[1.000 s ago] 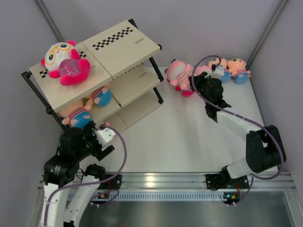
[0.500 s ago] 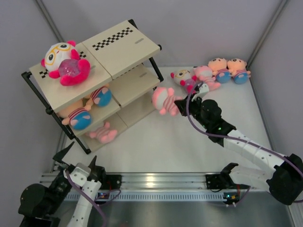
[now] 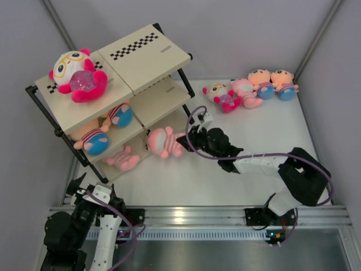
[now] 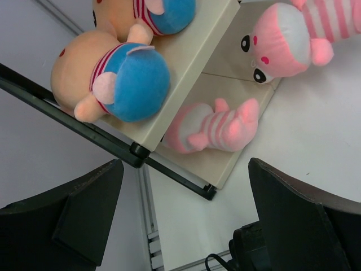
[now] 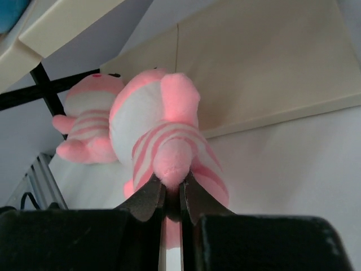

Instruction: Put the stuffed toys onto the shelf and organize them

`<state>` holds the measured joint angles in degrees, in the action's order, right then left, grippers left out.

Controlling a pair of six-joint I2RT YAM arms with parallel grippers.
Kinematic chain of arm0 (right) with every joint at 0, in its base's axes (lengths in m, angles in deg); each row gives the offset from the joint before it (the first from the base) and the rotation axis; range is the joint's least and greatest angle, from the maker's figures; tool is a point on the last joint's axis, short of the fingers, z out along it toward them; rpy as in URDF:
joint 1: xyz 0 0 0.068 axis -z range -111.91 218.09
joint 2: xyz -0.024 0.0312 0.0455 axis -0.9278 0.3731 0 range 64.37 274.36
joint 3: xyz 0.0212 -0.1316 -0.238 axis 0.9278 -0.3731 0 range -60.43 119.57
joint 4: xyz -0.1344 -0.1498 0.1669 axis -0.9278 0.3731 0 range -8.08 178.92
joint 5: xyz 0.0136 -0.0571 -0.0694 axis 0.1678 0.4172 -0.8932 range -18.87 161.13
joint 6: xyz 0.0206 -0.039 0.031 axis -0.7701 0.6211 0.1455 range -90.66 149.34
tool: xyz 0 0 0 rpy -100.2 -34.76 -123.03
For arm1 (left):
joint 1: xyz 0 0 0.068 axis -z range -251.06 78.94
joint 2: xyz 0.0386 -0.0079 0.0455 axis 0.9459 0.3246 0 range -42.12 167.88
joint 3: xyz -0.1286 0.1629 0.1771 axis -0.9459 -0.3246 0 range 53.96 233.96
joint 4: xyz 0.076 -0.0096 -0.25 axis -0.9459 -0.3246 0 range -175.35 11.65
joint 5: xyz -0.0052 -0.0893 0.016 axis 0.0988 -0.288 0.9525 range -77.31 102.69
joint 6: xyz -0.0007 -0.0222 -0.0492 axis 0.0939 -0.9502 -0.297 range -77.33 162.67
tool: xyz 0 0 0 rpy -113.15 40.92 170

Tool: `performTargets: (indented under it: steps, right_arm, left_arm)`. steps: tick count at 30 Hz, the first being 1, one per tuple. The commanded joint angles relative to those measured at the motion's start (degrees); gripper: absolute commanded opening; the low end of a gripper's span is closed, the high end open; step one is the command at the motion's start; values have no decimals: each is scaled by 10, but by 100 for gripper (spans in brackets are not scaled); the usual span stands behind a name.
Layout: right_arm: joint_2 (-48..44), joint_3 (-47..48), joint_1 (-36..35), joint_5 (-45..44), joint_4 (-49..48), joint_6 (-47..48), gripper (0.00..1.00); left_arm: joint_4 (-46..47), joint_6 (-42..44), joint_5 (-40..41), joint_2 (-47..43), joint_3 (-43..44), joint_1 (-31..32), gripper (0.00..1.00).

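Observation:
The shelf stands at the far left. A white-headed toy with yellow glasses lies on its top board. Two peach-faced toys lie on the left half of the middle tier, and a pale pink toy rests on the bottom board. My right gripper is shut on a limb of a pink striped toy, held low at the front edge of the bottom board. My left gripper stands open and empty at the near left corner, facing the shelf's end.
Several more toys lie in a row on the white table at the far right: a white-headed one, a pink one and two peach-faced ones. A metal rail runs along the near edge. Grey walls close in on both sides.
My right arm has swung left, carrying the pink striped toy from the far-right group to the shelf's bottom tier. My left arm has pulled back from the shelf to the near left corner.

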<state>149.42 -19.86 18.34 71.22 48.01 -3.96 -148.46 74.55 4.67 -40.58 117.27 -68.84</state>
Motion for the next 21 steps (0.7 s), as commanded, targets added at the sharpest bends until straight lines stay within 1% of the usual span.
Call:
performTargets:
  steps: [1, 3, 6, 9, 12, 13, 16, 19, 20, 21]
  right_arm:
    - [66, 58, -15, -24, -150, -78, 0]
    - [96, 83, -20, -42, -176, -91, 0]
    - [140, 118, -26, -74, -188, -103, 0]
    - [179, 160, -34, -119, -161, -102, 0]
    - [225, 188, -39, -149, -159, -129, 0]
    - [251, 193, -39, -162, -161, -156, 0]
    - [301, 217, -41, -172, -162, -206, 0]
    - [341, 249, -49, -169, -156, -228, 0]
    - [348, 260, -54, -169, -154, -229, 7]
    - [353, 264, -57, -168, -150, -230, 11]
  left_arm:
    - [37, -17, 30, 0, -11, -5, 99]
    - [41, -17, 27, 0, -13, -5, 99]
    - [44, -12, 12, 2, -16, -5, 99]
    - [50, -12, 5, 6, -20, -5, 99]
    - [63, -18, -2, 6, -29, -5, 99]
    - [66, -19, -3, 7, -34, -5, 99]
    - [79, -20, -14, 10, -42, -5, 99]
    - [96, -21, -31, 21, -49, -5, 98]
    - [104, -24, -30, 22, -53, -5, 99]
    - [115, -31, -27, 26, -57, -5, 99]
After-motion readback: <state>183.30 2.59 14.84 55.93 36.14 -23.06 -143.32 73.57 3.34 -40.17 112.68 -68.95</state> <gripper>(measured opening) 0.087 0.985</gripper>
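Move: The right hand holds the pink striped toy by its leg. The free spot for it, the right bay of the bottom shelf, is about 12 cm ahead, 15 cm left and 9 cm lower. The pink toy already shelved is level with the hand, some 29 cm left; the foot of the shelf's front post is roughly 17 cm ahead and 5 cm right. From the left hand the free spot lies about 30 cm ahead, 27 cm right and well below. Left and forward together, the right hand carries the pink striped toy head first in under the middle shelf, some 12 cm across at about one height, then sinks about 6 cm towards the bottom board. The wrist swings some 15 degrees clockwise, rolls its left side up and tips slightly down, the fingers still pinching the leg. ##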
